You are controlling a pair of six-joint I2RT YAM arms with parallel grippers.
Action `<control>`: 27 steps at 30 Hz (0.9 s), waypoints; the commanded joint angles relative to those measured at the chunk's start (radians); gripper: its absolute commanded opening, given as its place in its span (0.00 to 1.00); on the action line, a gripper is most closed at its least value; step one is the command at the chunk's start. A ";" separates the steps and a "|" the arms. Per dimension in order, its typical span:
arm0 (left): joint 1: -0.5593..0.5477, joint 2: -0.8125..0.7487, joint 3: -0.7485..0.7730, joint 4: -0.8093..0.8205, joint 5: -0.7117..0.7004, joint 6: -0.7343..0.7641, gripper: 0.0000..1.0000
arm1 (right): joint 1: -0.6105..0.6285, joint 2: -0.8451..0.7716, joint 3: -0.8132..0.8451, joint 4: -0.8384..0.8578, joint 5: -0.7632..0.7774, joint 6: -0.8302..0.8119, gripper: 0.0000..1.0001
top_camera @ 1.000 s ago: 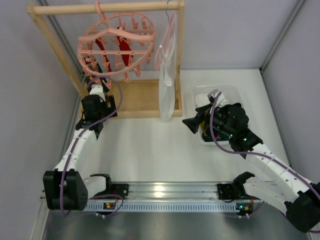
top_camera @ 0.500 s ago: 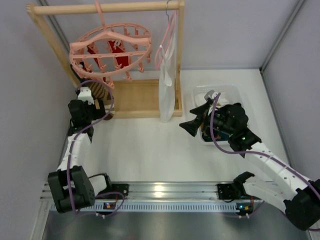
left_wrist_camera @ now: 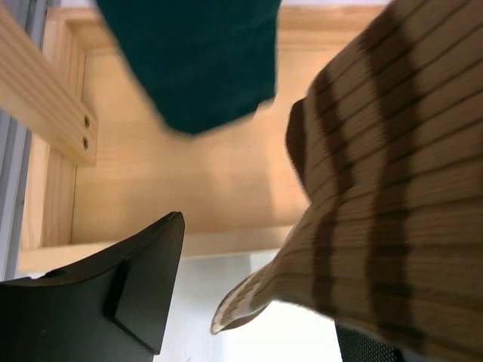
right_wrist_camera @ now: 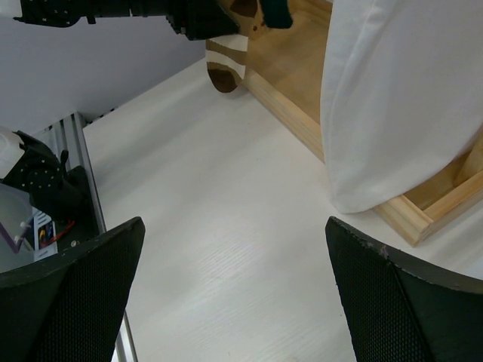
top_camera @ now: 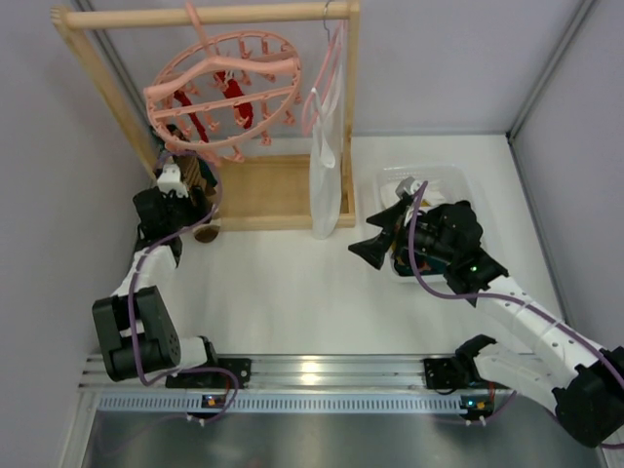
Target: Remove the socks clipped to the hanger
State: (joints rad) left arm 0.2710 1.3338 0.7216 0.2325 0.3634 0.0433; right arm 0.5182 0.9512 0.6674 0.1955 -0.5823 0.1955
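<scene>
The round pink hanger (top_camera: 222, 83) hangs tilted from the wooden rail, with red socks (top_camera: 239, 102) clipped inside it. A tan sock with brown stripes (top_camera: 198, 177) hangs below its left edge, its toe near the table (right_wrist_camera: 226, 56). My left gripper (top_camera: 187, 187) is at this sock. In the left wrist view the striped sock (left_wrist_camera: 377, 188) hangs between the jaws (left_wrist_camera: 268, 290) and covers the right finger; the left finger (left_wrist_camera: 128, 294) stands apart from it. A dark teal sock (left_wrist_camera: 196, 60) hangs behind. My right gripper (top_camera: 375, 234) is open and empty over the table (right_wrist_camera: 235, 226).
The wooden frame's base tray (top_camera: 268, 190) lies under the hanger. A long white cloth (top_camera: 325, 166) hangs on a slim hanger at the frame's right post. A clear bin (top_camera: 444, 180) stands behind my right wrist. An aluminium rail (top_camera: 322, 370) runs along the near edge.
My left gripper moved left and back from under the hanger, then returned to the striped sock. The hanger swung and tilted. My right gripper shifted slightly left and stayed open.
</scene>
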 commanded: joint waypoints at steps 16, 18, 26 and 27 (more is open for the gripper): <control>-0.185 -0.125 -0.161 0.295 -0.301 -0.164 0.00 | 0.006 0.017 0.038 0.064 -0.051 0.055 0.99; -0.232 -0.157 -0.186 0.329 -0.352 -0.183 0.00 | 0.009 0.021 0.041 0.058 -0.050 0.056 1.00; -0.453 -0.177 -0.200 0.335 -0.718 -0.189 0.00 | 0.017 -0.003 0.058 0.024 -0.045 0.065 0.99; -0.481 -0.176 -0.197 0.341 -0.763 -0.174 0.00 | 0.019 -0.008 0.061 0.024 -0.042 0.071 0.99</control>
State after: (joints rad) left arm -0.1249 1.1751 0.5362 0.4915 -0.1837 -0.1406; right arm 0.5251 0.9707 0.6697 0.1921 -0.6079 0.2565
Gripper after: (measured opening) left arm 0.031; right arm 0.993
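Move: The striped sock hangs right beside the left gripper, its middle some 3 cm to the right, 1 cm ahead and 1 cm up. The teal sock hangs about 6 cm straight ahead and 4 cm higher, while the round hanger's ring is centred about 15 cm ahead, 4 cm right and 15 cm up. From the right hand the striped sock lies roughly 37 cm left, 8 cm ahead and 8 cm lower. The striped sock is pinched as the left fingers close from wide open to shut, the hand edging forward barely a centimetre and already drifting right. Keeping its pinch, the hand draws the sock on to the right, about 7 cm in all, sinking slightly before rising to end 3 cm higher. The fingers tip up some 10 degrees and swing slightly counter-clockwise. ##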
